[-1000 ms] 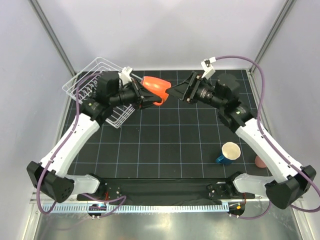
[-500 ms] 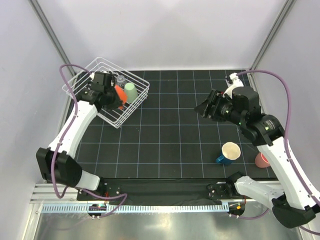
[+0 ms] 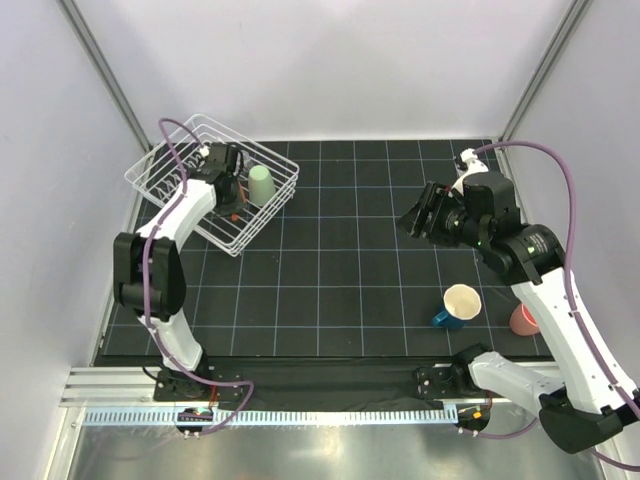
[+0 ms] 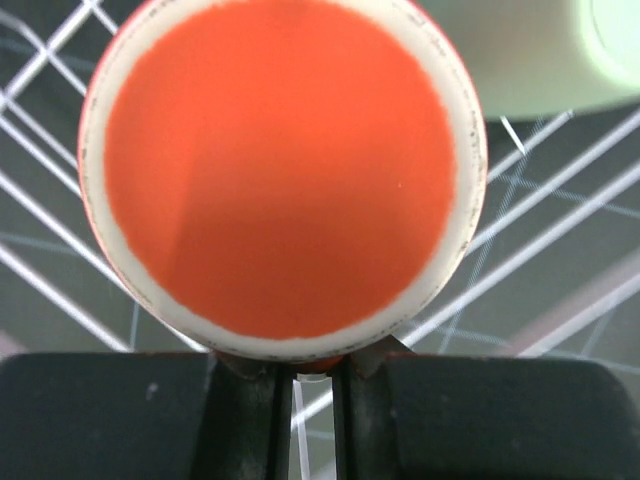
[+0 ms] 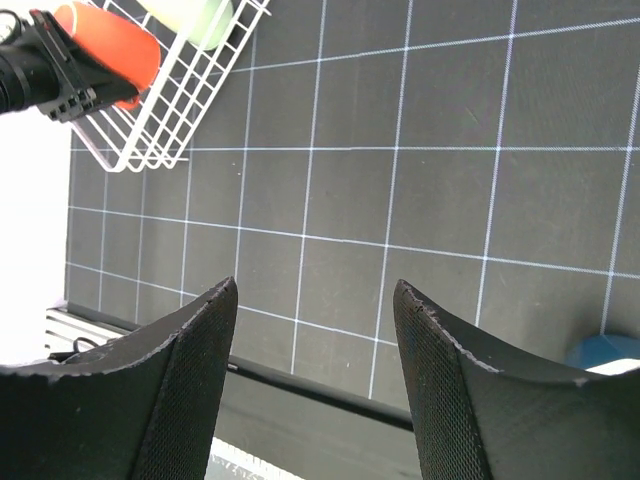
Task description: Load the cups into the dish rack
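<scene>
The white wire dish rack (image 3: 160, 172) stands at the back left. My left gripper (image 3: 228, 188) reaches down into it and is shut on the handle of the orange cup (image 4: 275, 170), which fills the left wrist view above the jaws (image 4: 312, 368). A pale green cup (image 3: 261, 185) lies in the rack just right of it. My right gripper (image 3: 420, 214) hovers open over the mat at the right with nothing between its fingers (image 5: 315, 292). The dark blue mug (image 3: 456, 306) with a cream inside and the pink cup (image 3: 521, 321) stand near the front right.
In the right wrist view, the rack (image 5: 170, 120), the orange cup (image 5: 115, 50) and the green cup (image 5: 195, 14) are at the top left, and the blue mug (image 5: 605, 350) is at the right edge. Grey walls enclose the black gridded mat (image 3: 330, 270).
My left arm has carried the orange cup from the mat's back middle leftwards and down into the rack. My right gripper has drawn back to the right, away from the cup.
</scene>
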Tool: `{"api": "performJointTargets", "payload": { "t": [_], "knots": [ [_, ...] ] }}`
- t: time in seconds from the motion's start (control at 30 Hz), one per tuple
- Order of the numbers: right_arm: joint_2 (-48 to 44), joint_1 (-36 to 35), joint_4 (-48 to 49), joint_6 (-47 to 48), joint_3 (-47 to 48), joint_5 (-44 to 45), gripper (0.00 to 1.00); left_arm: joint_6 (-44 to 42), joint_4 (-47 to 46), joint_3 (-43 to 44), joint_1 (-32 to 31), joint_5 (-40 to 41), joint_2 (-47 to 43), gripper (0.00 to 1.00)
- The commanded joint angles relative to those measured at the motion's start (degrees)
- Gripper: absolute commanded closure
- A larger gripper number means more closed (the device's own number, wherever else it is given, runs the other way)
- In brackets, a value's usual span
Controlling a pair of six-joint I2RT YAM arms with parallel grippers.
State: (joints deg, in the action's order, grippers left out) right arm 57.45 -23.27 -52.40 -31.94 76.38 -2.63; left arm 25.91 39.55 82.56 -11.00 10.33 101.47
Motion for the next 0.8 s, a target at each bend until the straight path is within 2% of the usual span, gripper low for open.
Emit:
{"api": "performJointTargets", "payload": {
  "t": [0.0, 0.37, 0.77],
  "knots": [
    [0.6, 1.0, -0.4, 1.3, 1.4, -0.6, 0.35, -3.8, -9.0, 5.6, 0.5, 4.3, 1.6, 1.00],
    [-0.1, 5.5, -3.2, 2.9, 1.2, -3.6, 0.35, -2.7, -12.4, 13.2, 3.4, 2.7, 12.3, 1.00],
    [-2.7, 7.0, -3.1, 1.6, -1.4, -6.3, 0.35, -3.0, -15.3, 13.9, 3.3, 1.8, 15.9, 1.00]
  ]
}}
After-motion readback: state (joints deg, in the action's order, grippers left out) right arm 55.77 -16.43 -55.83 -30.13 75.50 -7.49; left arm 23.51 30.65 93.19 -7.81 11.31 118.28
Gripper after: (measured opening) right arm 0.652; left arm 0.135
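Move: Inside the dish rack, the free wire spot for the orange cup held by the left hand lies about 12 cm ahead, 2 cm left and 7 cm below that hand. The upturned green cup stands some 8 cm ahead, 6 cm right and 6 cm lower; the clear glass is roughly 16 cm ahead, 3 cm right and 6 cm lower. From the right hand that spot is about 28 cm ahead, 39 cm left and 26 cm below. Carrying the orange cup by its handle, the left hand goes forward about 8 cm past the green cup's left side, edging slightly left, then sinks almost straight down into the rack, nearly 5 cm lower in all and slowing at the end. Its fingers stay closed and its wrist hardly turns. The empty right hand, still open, drifts some 2 cm right. ##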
